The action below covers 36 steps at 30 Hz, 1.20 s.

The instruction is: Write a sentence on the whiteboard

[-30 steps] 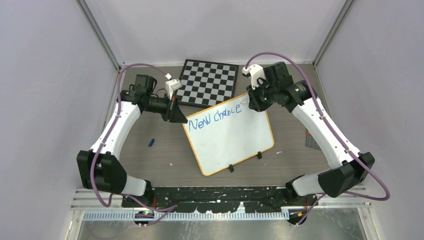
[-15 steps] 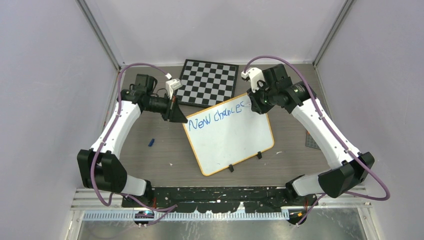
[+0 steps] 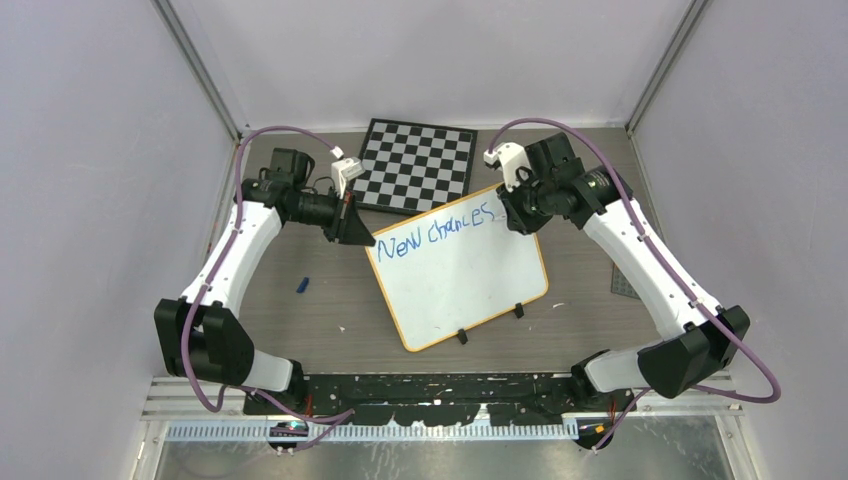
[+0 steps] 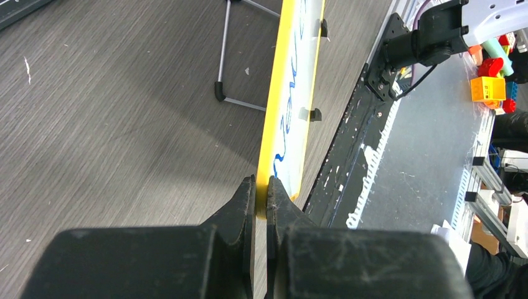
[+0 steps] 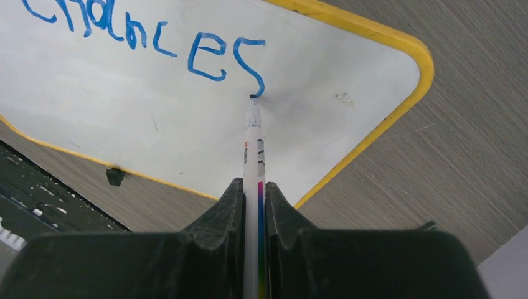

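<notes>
The whiteboard (image 3: 470,275), white with an orange-yellow rim, lies tilted in the middle of the table and carries blue writing, "New chances". My left gripper (image 3: 362,238) is shut on its rim at the far left corner; in the left wrist view the fingertips (image 4: 262,184) pinch the yellow edge of the whiteboard (image 4: 292,93). My right gripper (image 3: 508,215) is shut on a thin white marker (image 5: 253,156). The marker's tip touches the whiteboard (image 5: 155,124) at the lower end of the last letter "s", near the board's far right corner.
A black-and-white chessboard (image 3: 415,165) lies just behind the whiteboard. A small blue cap (image 3: 302,285) sits on the table to the left, and a dark flat piece (image 3: 625,283) lies by the right wall. The board's wire stand (image 4: 223,62) shows underneath it.
My right gripper moved rightward along the top line with the marker, and the letter "s" has been added after "chance". The left gripper and the board stayed still.
</notes>
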Motion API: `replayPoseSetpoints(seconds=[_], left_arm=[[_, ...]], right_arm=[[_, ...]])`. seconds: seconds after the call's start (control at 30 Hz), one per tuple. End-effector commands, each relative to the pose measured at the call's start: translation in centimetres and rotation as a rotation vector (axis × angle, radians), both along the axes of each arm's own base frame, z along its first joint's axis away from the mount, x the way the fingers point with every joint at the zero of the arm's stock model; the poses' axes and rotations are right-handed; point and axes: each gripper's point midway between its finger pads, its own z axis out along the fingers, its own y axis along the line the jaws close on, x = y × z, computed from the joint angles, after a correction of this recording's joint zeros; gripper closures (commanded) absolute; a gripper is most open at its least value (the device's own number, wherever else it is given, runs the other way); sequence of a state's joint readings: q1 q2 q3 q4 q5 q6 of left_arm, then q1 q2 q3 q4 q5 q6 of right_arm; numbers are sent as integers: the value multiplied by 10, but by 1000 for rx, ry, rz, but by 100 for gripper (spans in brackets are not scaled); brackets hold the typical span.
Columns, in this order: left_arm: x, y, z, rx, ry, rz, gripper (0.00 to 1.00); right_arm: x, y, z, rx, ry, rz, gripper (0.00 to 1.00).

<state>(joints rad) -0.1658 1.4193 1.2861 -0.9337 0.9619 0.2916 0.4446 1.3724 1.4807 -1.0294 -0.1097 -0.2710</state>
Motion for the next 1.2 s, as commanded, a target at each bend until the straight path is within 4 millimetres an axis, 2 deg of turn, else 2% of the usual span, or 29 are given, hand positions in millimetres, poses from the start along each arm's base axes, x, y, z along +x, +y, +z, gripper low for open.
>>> replayPoseSetpoints(seconds=[0.0,0.17,0.27,0.33,0.37,0.43,0.5,0.57,0.77,0.9,1.03,1.17], left_arm=[[-1,-4,-11,40,-5,-29,100],[-1,-5,-10,38,-7,-27,100],[-1,-5,-8,34,-7,-19,99],[-1,-6,-6,26,-7,-20,89],[-1,-6,-4,22,-7,-21,76],[-1,-7,-2,14,-6,-22,59],[-1,-8,0,8,-9,-21,50],[-2,-8,2,6,-12,-21,45],[-7,-7,3,5,-29,-23,42],[-9,-6,2,3,-27,-23,41],[-12,-10,3,-23,-18,-37,41],[-12,-11,3,-34,-11,-42,47]], right_arm=[[-8,13,6,59,18,58,100],[-20,28,19,133,50,121,100],[-36,37,30,198,87,168,100],[-46,45,34,243,114,193,100],[-50,49,33,254,127,201,100],[-56,55,29,261,152,204,100],[-58,61,26,258,160,199,100],[-62,69,24,245,150,208,100],[-72,92,23,212,105,243,100],[-90,107,18,212,116,309,100],[-90,123,17,275,62,319,100],[-85,137,8,282,29,321,100]])
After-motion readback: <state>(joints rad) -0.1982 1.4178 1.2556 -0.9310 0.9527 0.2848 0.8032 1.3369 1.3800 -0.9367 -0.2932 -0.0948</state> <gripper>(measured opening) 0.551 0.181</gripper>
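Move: The right gripper holds the pen with its tip at the end of the last S. The blank space under "New" lies about 22 cm to that hand's left, 6 cm back and 9 cm lower; "New" itself is some 22 cm left and 2 cm back, and the middle of "Chances" 9 cm left and 1 cm ahead, both about 5 cm below. The left fingers pinch the whiteboard's corner, about 1 cm right of and below the hand point; that blank space is roughly 7 cm right, 6 cm back and 5 cm down from there. Lift the pen tip off the end of the S and sweep the right gripper some 15 cm, left and back in about equal parts, across the board towards the blank space under "New". Rise barely a centimetre, sink about 2 cm late on, and turn the wrist about 20 degrees counter-clockwise, keeping hold of the pen. Midway, open the left fingers to release the whiteboard's corner, easing that hand slightly back and down. ##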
